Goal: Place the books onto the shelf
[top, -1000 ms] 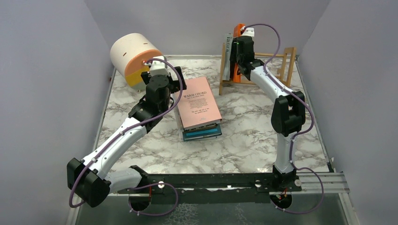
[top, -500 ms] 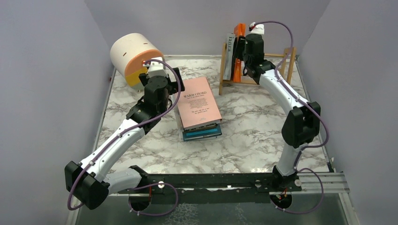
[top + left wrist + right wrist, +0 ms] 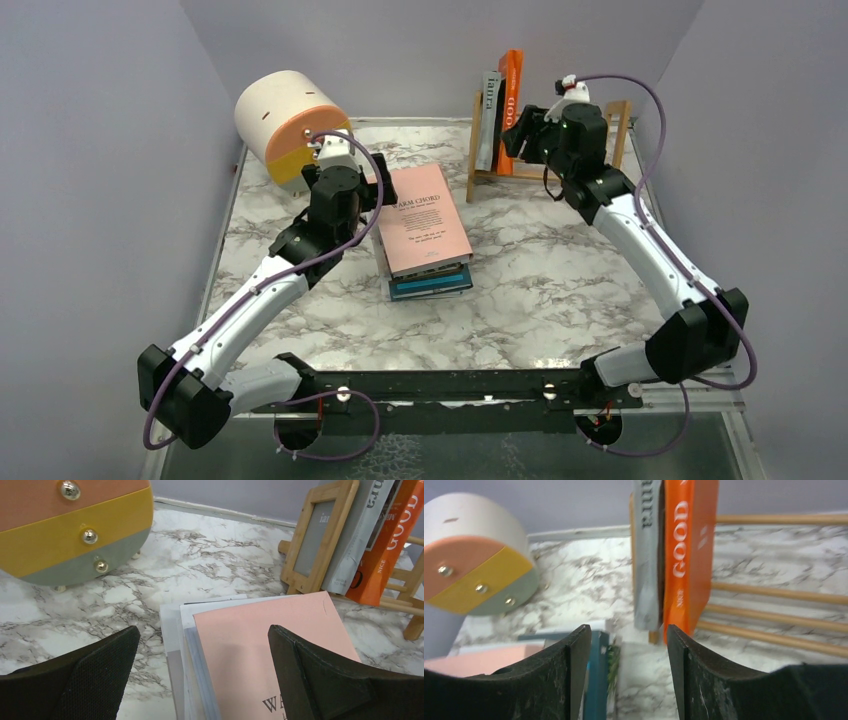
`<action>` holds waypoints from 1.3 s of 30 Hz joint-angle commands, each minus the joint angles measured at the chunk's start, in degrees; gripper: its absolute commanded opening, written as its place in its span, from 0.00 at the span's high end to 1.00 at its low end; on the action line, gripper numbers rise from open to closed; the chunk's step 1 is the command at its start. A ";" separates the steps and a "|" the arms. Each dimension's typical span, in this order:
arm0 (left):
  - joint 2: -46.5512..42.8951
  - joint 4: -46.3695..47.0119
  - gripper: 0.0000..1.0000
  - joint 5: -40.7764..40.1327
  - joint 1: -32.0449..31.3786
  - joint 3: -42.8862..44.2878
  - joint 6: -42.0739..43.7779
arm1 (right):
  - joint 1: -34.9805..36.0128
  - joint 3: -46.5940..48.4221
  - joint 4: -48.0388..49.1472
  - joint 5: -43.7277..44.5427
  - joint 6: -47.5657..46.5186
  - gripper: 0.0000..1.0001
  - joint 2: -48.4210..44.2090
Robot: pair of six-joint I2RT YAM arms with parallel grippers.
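Two of the books stand upright at the left end of the shelf point(image 3: 598, 128): a grey one point(image 3: 489, 118) and an orange one point(image 3: 511, 95). Just right of them my right gripper point(image 3: 517, 138) is open and empty, clear of the orange book point(image 3: 686, 555). The other books lie stacked mid-table with a pink book point(image 3: 425, 222) on top. My left gripper point(image 3: 380, 190) hovers wide open over the stack's far left corner. Its fingers are held well above the pink cover point(image 3: 270, 640) without touching it.
A round cream, orange and yellow drawer drum point(image 3: 285, 118) stands at the back left, close behind my left wrist. The shelf rails point(image 3: 774, 597) run bare to the right of the orange book. Grey walls enclose the marble table point(image 3: 540, 280).
My right gripper let go of the orange book, which now stands beside the grey one, and drew back to the right. The left arm barely moved.
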 commanded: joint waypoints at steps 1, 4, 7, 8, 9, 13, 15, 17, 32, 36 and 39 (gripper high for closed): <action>-0.56 -0.96 0.01 6.01 0.33 -1.35 -2.53 | 0.27 -6.59 -0.25 -15.49 4.72 0.43 -7.18; -0.35 -0.95 0.01 7.93 0.25 -2.17 -3.48 | 0.27 -9.21 -1.08 -20.49 6.06 0.43 -9.89; -0.34 -0.84 0.01 9.59 0.17 -2.78 -4.45 | 0.27 -12.27 -0.79 -25.79 7.52 0.43 -12.14; -0.27 -0.89 0.01 10.09 0.15 -2.92 -4.80 | 0.27 -13.46 -0.46 -27.35 8.05 0.43 -12.51; -0.27 -0.69 0.01 10.52 0.07 -3.13 -5.05 | 0.33 -14.51 -0.26 -28.58 8.58 0.43 -12.81; 0.41 0.14 0.01 12.06 -0.52 -3.24 -5.88 | 0.45 -19.23 2.54 -32.74 11.02 0.43 -13.66; 0.96 0.57 0.01 12.41 -1.28 -3.20 -6.19 | 0.68 -21.58 4.10 -34.05 12.01 0.43 -13.81; 1.61 1.10 0.01 12.19 -2.26 -2.88 -6.37 | 0.89 -23.45 5.82 -35.39 13.20 0.43 -13.88; 5.44 1.92 0.01 10.05 -6.43 -1.22 -6.66 | 2.82 -32.50 18.78 -43.18 26.07 0.24 -12.48; 5.87 2.17 0.01 10.23 -6.56 -1.34 -6.73 | 2.84 -34.38 22.50 -45.88 28.41 0.19 -11.53; 6.44 2.63 0.01 10.55 -6.72 -1.41 -6.84 | 2.87 -35.57 26.50 -48.63 30.87 0.19 -10.24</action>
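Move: The pink book on top of the stack has its middle some 14 cm to the left hand's right, 8 cm back and 8 cm below; the rest of the stack lies right beneath it, roughly 14 cm below the hand. The striped drum stands about 17 cm ahead and 14 cm left of that hand. From the right hand the pink book is around 17 cm back, 18 cm left and 10 cm lower, while the shelved orange book is about 17 cm ahead, 1 cm left and 12 cm lower, with the grey book 5 cm to its left. The right hand draws away from the shelf towards the pink book's right-hand spine side, some 16 cm back and 10 cm left while sinking about 9 cm, rolling its left side up and swinging counter-clockwise as its half-open fingers spread wider late on to face the spine. Meanwhile the left hand, fingers staying wide open, goes down onto the pink book and some 8 cm right, turning a little clockwise, its right finger coming onto the cover and its left finger at the left edge, to push the book towards the right hand. ##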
